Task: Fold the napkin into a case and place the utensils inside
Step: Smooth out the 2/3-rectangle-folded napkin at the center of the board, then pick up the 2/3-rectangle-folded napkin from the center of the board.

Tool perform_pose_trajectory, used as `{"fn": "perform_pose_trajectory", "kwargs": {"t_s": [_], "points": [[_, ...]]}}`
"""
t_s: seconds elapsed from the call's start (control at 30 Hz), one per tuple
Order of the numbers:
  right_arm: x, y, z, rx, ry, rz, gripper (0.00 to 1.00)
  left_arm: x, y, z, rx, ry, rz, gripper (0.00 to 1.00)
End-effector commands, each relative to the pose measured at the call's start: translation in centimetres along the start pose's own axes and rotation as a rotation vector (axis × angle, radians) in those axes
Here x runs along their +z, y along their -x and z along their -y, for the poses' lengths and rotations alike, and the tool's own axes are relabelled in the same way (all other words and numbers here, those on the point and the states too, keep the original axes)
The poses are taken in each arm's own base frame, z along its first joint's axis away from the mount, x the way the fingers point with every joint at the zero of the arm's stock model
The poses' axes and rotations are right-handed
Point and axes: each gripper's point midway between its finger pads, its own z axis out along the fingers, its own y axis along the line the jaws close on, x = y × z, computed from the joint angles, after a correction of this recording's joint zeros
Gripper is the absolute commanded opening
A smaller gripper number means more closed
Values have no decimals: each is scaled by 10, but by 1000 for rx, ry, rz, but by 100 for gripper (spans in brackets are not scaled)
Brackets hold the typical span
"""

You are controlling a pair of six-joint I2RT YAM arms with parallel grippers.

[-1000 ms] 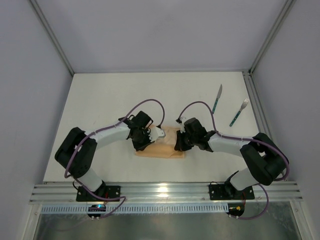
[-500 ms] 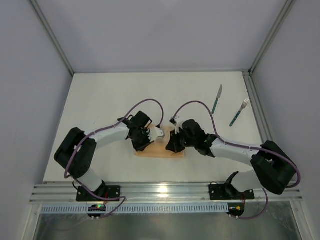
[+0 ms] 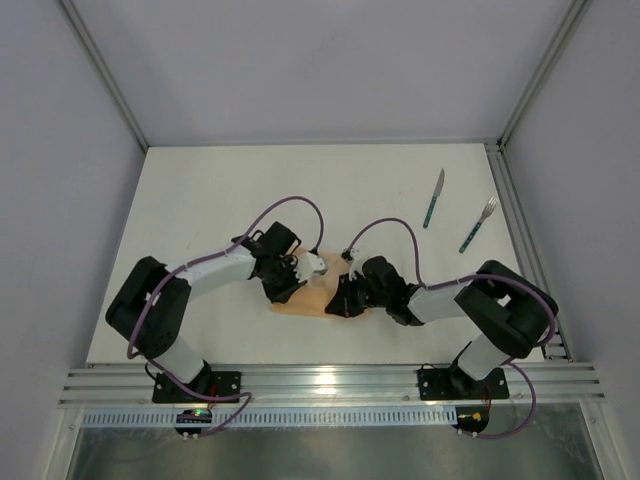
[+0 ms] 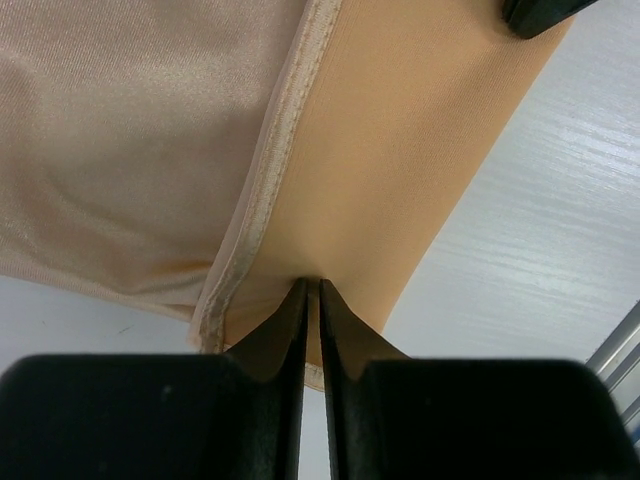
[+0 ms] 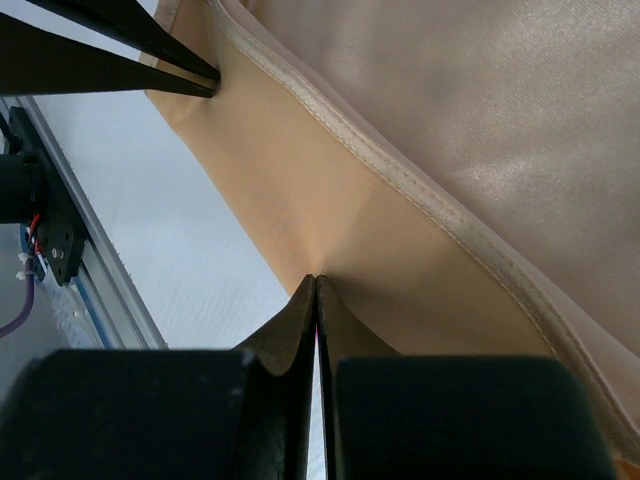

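Note:
The peach-orange napkin lies folded on the white table between my two arms. My left gripper is over its left part; in the left wrist view the jaws stand a hair apart with the cloth flat under the tips. My right gripper is over its right part, shut, its tips pressing on the cloth; a hemmed edge runs beside it. The utensils lie far right on the table, away from both grippers: the knife and the fork, teal-handled.
An aluminium rail runs along the near table edge, and it shows close by in the right wrist view. Metal frame posts rise at the back corners. Purple cables loop over both wrists.
My right arm has swung left across the napkin, its shut tips sliding over the cloth; the cloth's right end is still partly visible. The left gripper's jaws have eased slightly apart.

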Motion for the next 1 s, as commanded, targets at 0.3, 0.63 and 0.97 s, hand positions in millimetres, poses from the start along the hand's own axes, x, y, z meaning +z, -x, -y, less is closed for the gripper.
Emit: {"fn": "perform_pose_trajectory", "kwargs": {"t_s": [0.3,0.63,0.97], "points": [[-11,-11,21,8,-103,-5,4,-80,50,-26,-165,-5,279,42],[-5,-8,21,-25,-102,-26,4,-36,47,-119,-485,213,243,61],[-6,-12,23,-37,-105,-43,4,-11,53,-135,-588,118,275,59]]}}
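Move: The napkin's far left corner, on the left hand's way, lies about 14 cm ahead of that hand and 1 cm to its right, at fingertip height. The left fingers rest on the near strip, with the napkin's near left corner some 2 cm back and 3 cm to their left; the far right corner is about 12 cm ahead and 18 cm to the right. From the right hand, resting on the near edge, the far left corner lies roughly 18 cm ahead and 13 cm to the left. The left hand comes free of the near strip and hops forward about 14 cm in an arc some 8 cm high, along the napkin's left side, opening its almost shut fingers to more than half and turning about 35 degrees counter-clockwise, to come down low with the fingers either side of the left edge, just short of the far left corner. Meanwhile the right hand keeps its shut fingertips on the near edge, shifting about 1 cm to the right early on and then staying there. ##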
